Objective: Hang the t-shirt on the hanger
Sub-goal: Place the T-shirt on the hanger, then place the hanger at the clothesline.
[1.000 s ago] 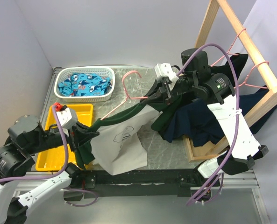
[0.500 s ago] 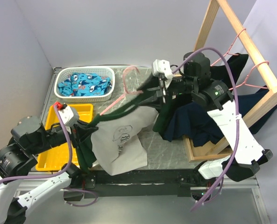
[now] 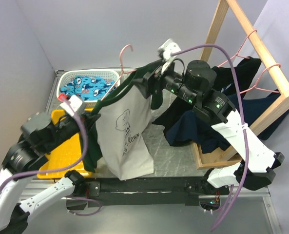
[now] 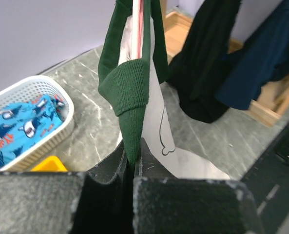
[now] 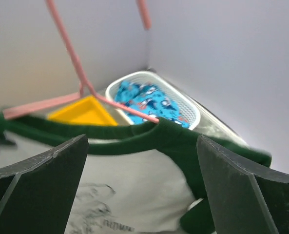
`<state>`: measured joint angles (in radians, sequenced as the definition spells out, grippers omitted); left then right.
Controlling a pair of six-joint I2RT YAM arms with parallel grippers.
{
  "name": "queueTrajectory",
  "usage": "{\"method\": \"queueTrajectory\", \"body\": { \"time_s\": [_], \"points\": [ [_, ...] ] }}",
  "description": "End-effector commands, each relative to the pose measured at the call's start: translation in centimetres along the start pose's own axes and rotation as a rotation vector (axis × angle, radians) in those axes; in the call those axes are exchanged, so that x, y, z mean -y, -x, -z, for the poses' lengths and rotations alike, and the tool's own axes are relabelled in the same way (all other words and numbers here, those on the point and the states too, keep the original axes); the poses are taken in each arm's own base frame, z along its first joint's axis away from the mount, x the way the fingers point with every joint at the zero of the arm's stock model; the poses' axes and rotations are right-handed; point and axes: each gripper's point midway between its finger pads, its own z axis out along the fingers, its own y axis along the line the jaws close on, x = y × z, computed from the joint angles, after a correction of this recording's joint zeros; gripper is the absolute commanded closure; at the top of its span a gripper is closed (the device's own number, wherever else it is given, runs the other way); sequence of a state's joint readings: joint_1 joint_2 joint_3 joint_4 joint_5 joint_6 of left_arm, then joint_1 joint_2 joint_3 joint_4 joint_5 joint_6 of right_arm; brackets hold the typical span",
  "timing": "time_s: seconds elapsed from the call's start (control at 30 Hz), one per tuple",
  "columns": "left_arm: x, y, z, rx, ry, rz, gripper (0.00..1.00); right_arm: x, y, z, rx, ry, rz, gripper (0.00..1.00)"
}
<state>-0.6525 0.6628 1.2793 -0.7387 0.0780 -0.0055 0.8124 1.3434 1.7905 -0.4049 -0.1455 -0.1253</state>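
The t-shirt (image 3: 127,129) hangs upright in the air above the table's front, its off-white printed front facing the top camera. The pink hanger (image 3: 123,52) runs through its green collar (image 5: 176,134), hook pointing up. My left gripper (image 3: 91,118) is shut on the dark green shoulder by the hanger's end, which is pinched between the fingertips in the left wrist view. My right gripper (image 3: 156,78) stands wide open at the shirt's other shoulder. Both its fingers (image 5: 37,187) flank the collar and chest, with nothing pinched between them. What carries that shoulder is hidden.
A white basket (image 3: 68,78) with bright blue patterned cloth stands at the back left, a yellow bin (image 3: 61,144) in front of it. At the right a wooden rack (image 3: 263,61) holds navy and black garments (image 3: 207,122) on pink hangers.
Both arms have moved mostly level, carrying the t-shirt and hanger along. The right gripper has opened wide. The left gripper stays shut on the shoulder.
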Motion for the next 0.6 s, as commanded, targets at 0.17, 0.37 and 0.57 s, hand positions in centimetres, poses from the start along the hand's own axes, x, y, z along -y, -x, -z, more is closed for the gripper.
{"method": "queueTrajectory", "body": {
  "time_s": [0.17,0.37,0.57],
  "points": [
    [-1.6,9.0,-6.0,0.191,0.018,-0.144,0.99,5.2,4.2,6.7,0.251,-0.397,-0.321,0.0],
    [-4.0,11.2,-9.1,0.223,-0.165,-0.136,0.99,5.0,1.9,8.1,0.234,-0.428,-0.394,0.0],
    [-4.8,12.8,-13.4,0.201,-0.369,-0.146,0.99,3.5,-2.7,8.0,0.141,-0.403,-0.44,0.0]
  ]
}}
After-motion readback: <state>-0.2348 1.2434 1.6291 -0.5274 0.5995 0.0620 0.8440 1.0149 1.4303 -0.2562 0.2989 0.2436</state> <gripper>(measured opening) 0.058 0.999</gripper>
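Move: My closed left gripper holds one shoulder of the t-shirt and hanger. The clothes rail's middle lies roughly 52 cm to its right, 18 cm ahead and 22 cm higher; the white basket is some 30 cm ahead, 9 cm left and 34 cm below. From my open right hand the hanger hook is about 8 cm left, 2 cm ahead and 4 cm up, and the black shirt some 25 cm right, 8 cm ahead, 20 cm lower. With my left fingers still shut on the shoulder, I carry the t-shirt and hanger about 15 cm forward, towards the basket and high over the table, rising more near the end. My right hand, fingers kept wide open, draws off about 9 cm to the right, away from the t-shirt's far shoulder, while rolling its left side up and swinging some 20 degrees clockwise. ##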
